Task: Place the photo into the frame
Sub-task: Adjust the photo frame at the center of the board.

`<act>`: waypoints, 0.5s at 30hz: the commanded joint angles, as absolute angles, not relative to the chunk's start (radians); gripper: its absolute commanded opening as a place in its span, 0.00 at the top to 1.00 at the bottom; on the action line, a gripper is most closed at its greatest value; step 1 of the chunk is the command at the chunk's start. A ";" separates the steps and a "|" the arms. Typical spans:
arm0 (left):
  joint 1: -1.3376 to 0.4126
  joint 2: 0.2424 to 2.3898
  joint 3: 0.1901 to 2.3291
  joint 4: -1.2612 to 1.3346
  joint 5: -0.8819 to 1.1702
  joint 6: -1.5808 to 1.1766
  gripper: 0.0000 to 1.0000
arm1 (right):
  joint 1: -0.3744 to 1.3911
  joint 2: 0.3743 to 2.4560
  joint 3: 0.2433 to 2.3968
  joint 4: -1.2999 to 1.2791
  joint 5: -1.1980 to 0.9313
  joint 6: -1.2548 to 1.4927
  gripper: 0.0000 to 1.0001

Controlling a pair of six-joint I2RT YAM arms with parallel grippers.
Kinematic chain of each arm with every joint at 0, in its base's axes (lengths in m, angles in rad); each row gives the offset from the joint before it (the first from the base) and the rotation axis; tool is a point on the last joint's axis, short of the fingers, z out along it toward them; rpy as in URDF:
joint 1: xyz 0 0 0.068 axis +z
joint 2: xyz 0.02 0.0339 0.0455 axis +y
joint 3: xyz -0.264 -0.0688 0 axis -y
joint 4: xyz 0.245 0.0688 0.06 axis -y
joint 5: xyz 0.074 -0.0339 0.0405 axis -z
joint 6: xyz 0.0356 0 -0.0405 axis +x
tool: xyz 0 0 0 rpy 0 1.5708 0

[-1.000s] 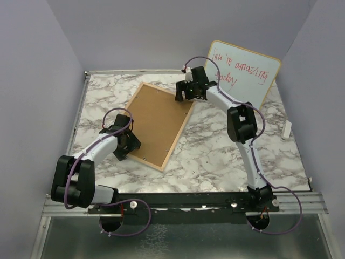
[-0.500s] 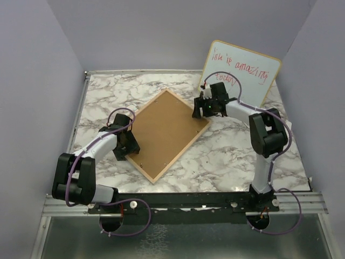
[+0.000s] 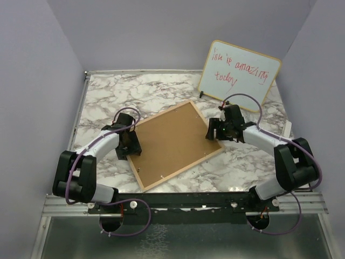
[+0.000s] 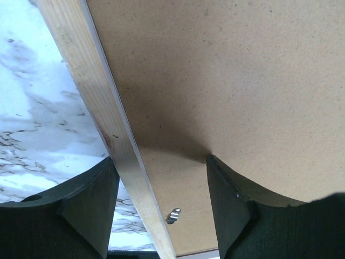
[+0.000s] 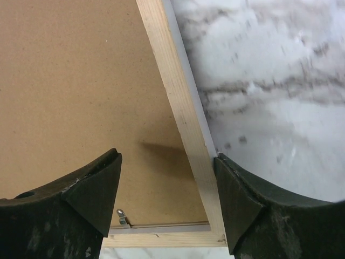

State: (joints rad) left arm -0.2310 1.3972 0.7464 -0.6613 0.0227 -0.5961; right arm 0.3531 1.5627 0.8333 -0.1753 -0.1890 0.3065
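The frame (image 3: 183, 169) lies face down on the marble table, light wood rails up, with the plain brown backing board (image 3: 175, 141) set in it. My left gripper (image 3: 129, 144) is open and straddles the left rail (image 4: 108, 118), one finger over marble and the other on the board (image 4: 226, 81). My right gripper (image 3: 214, 131) is open too and straddles the right rail (image 5: 180, 108) near a corner, with its outer finger against the rail's edge. Small metal clips (image 4: 172, 216) (image 5: 122, 218) show on the board. The photo is not in view.
A wood-rimmed whiteboard (image 3: 240, 75) with red writing leans at the back right, close behind the right arm. A small white object (image 3: 287, 129) lies at the table's right edge. Grey walls close in the left, back and right sides.
The frame has swung clockwise on the table. My right gripper has moved right and nearer with the frame's far end, while my left gripper has stayed at the left rail. Both jaws have narrowed slightly.
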 commanded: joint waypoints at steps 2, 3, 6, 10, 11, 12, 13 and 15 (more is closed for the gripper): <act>-0.293 1.401 0.789 -0.469 0.168 -0.646 0.38 | 0.431 1.391 0.791 -0.219 -0.255 0.467 0.28; -0.293 1.400 0.787 -0.468 0.156 -0.646 0.38 | 0.431 1.370 0.790 -0.236 -0.212 0.487 0.28; -0.293 1.402 0.785 -0.467 0.124 -0.643 0.39 | 0.431 1.324 0.798 -0.300 -0.048 0.542 0.27; -0.293 1.408 0.779 -0.460 0.072 -0.641 0.37 | 0.431 1.309 0.825 -0.347 0.035 0.575 0.26; -0.293 1.408 0.779 -0.461 0.061 -0.640 0.36 | 0.431 1.316 0.830 -0.340 -0.004 0.567 0.26; -0.293 1.407 0.778 -0.462 0.053 -0.640 0.36 | 0.431 1.324 0.836 -0.336 -0.042 0.568 0.25; -0.293 1.404 0.775 -0.462 0.043 -0.641 0.35 | 0.431 1.330 0.837 -0.334 -0.060 0.580 0.25; -0.293 1.399 0.770 -0.465 0.029 -0.642 0.34 | 0.431 1.339 0.830 -0.346 -0.047 0.612 0.24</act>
State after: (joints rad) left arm -0.2890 1.4040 0.7525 -0.5175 0.0349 -0.6235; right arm 0.4229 1.3315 0.8116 -0.3374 -0.0051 0.5354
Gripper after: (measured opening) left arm 0.650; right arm 0.747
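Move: The photo frame lies askew between the hands, almost at finger height. Its middle is about 19 cm right and 5 cm ahead of the left hand, whose left finger is against the left rail. From the right hand it is some 19 cm left and 3 cm back, with that hand's right finger at the right rail. The whiteboard stands about 25 cm ahead of the right hand and 10 cm to its right. Left finger pushes the frame's left rail about 4 cm forward-right; right hand lifts off, 5 cm up and slightly back. ##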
